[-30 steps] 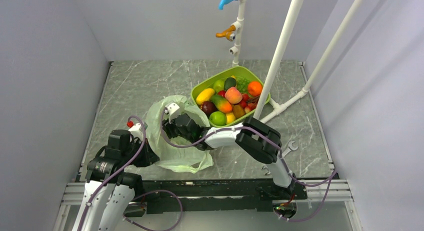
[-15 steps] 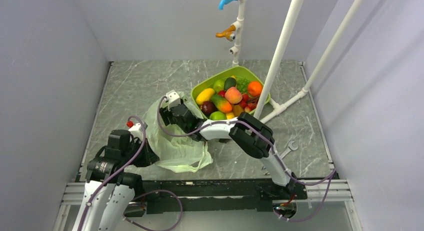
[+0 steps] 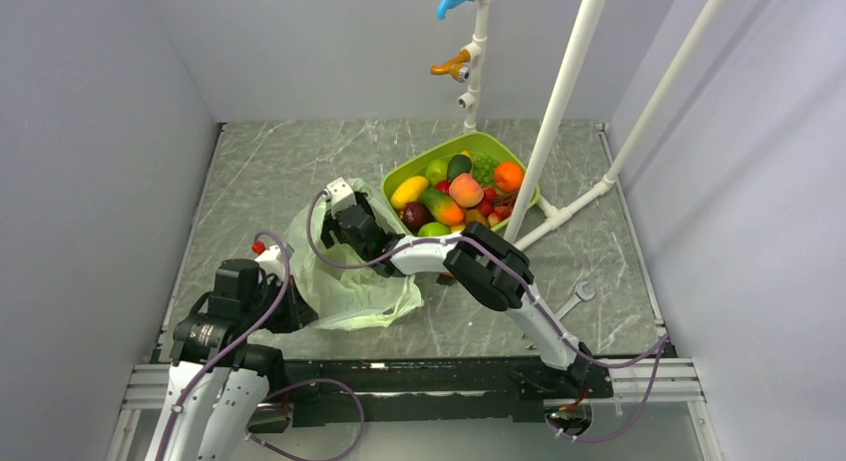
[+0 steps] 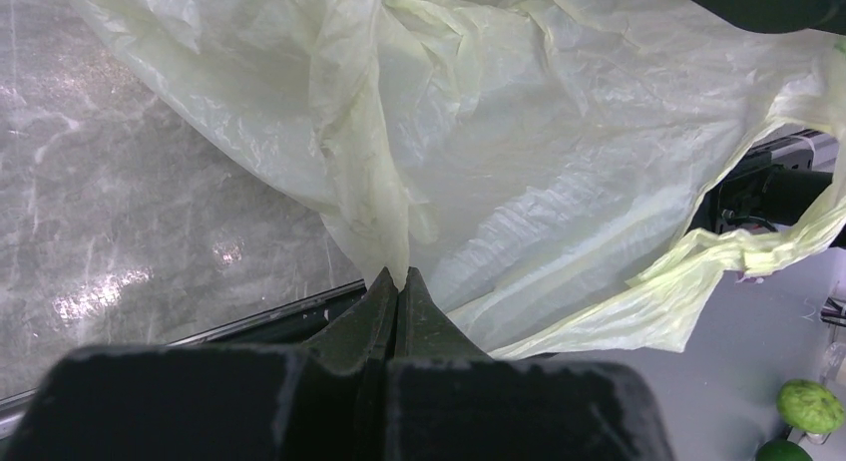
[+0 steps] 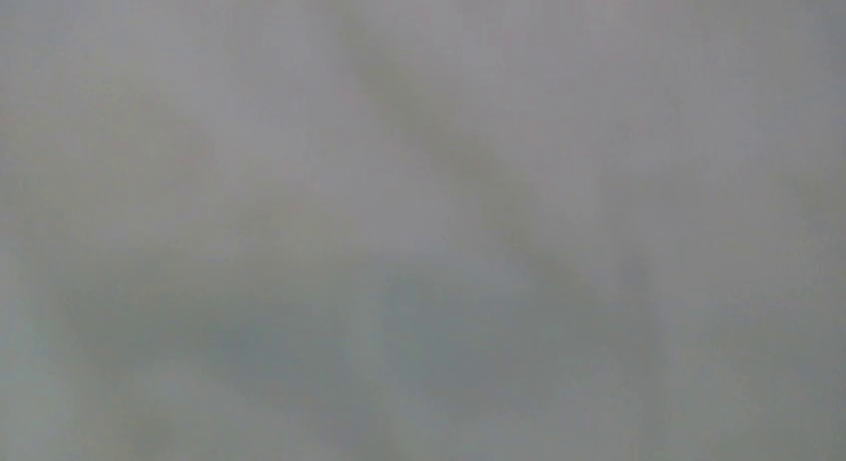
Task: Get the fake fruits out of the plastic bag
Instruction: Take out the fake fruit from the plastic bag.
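The pale-green plastic bag (image 3: 349,286) lies crumpled on the marble table in front of my left arm. My left gripper (image 4: 399,274) is shut on a gathered fold of the bag (image 4: 519,132) at its near left side. My right arm reaches across, and its wrist (image 3: 347,225) sits at the bag's far opening. Its fingers are hidden there, and the right wrist view is a plain grey blur. Fake fruits fill the green tray (image 3: 399,175), among them a peach (image 3: 465,190), an avocado (image 3: 458,165) and grapes (image 3: 484,168). No fruit shows through the bag.
White pipes (image 3: 561,97) slant up beside the tray, with blue and orange taps (image 3: 454,67) on the back wall. A wrench (image 3: 571,301) lies at the right of the table. Two green fruits (image 4: 810,405) show beyond the table edge in the left wrist view.
My right arm has moved farther back, bringing its wrist up to the bag's far edge. The bag's top has shifted with it. The left arm has held still.
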### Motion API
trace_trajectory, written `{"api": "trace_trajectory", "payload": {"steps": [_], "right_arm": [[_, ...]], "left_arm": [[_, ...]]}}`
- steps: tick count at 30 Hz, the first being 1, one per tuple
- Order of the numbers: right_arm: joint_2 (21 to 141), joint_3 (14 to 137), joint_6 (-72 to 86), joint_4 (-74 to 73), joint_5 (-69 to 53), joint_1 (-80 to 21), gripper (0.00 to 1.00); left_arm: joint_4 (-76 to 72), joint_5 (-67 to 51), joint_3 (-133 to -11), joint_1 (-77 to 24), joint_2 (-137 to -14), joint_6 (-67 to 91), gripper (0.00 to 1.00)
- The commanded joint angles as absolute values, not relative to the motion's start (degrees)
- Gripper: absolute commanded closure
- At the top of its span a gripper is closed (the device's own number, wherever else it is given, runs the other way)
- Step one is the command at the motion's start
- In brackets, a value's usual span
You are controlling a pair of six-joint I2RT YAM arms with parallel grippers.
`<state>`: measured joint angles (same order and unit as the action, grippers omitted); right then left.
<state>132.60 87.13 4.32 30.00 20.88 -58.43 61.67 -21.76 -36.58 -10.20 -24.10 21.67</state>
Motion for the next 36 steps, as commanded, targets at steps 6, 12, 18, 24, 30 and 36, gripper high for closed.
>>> {"api": "trace_trajectory", "payload": {"steps": [6, 12, 18, 24, 30, 36], "right_arm": [[139.1, 95.7, 2.5, 29.4, 24.9, -57.7, 0.13], [142.3, 98.9, 3.0, 29.4, 26.0, -57.0, 0.16], [141.5, 99.2, 4.3, 30.4, 23.6, -56.9, 0.34], [132.8, 89.3, 4.1, 36.0, 21.5, -56.9, 0.59], [124.6, 81.3, 4.6, 37.7, 19.3, -56.9, 0.81], [114.8, 71.5, 8.2, 35.4, 12.0, -57.0, 0.85]], "left_arm": [[60.3, -23.2, -36.6, -9.9, -24.2, 20.3, 1.0], [60.3, -22.7, -36.6, -9.9, -23.4, 20.7, 1.0], [60.3, -23.1, -36.6, -9.9, -24.6, 20.4, 1.0], [60.3, -22.6, -36.6, -9.9, -23.8, 20.7, 1.0], [60.3, -23.1, -36.6, -9.9, -25.4, 20.4, 1.0], [60.3, -22.6, -36.6, -9.8, -24.6, 20.7, 1.0]]}}
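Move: My right hand, open and down inside the plastic bag, has the bag's closed far end about 3 cm ahead, 1 cm left and 4 cm below; any fruit there is hidden by plastic. In the green basket, the yellow mango lies some 19 cm right and 2 cm ahead, the purple fruit 20 cm right and 4 cm back, both slightly lower. From my left hand, the bag's far end is roughly 30 cm ahead, 2 cm left and 10 cm below. I push my wide-open right hand about 5 cm forward and down into the far end of the bag, then close the fingers partway until they stop on something inside. With that grip kept, I draw back some 4 cm and to the right by as much, rising about 6 cm. My left hand stays put, still pinching the bag's rim. ##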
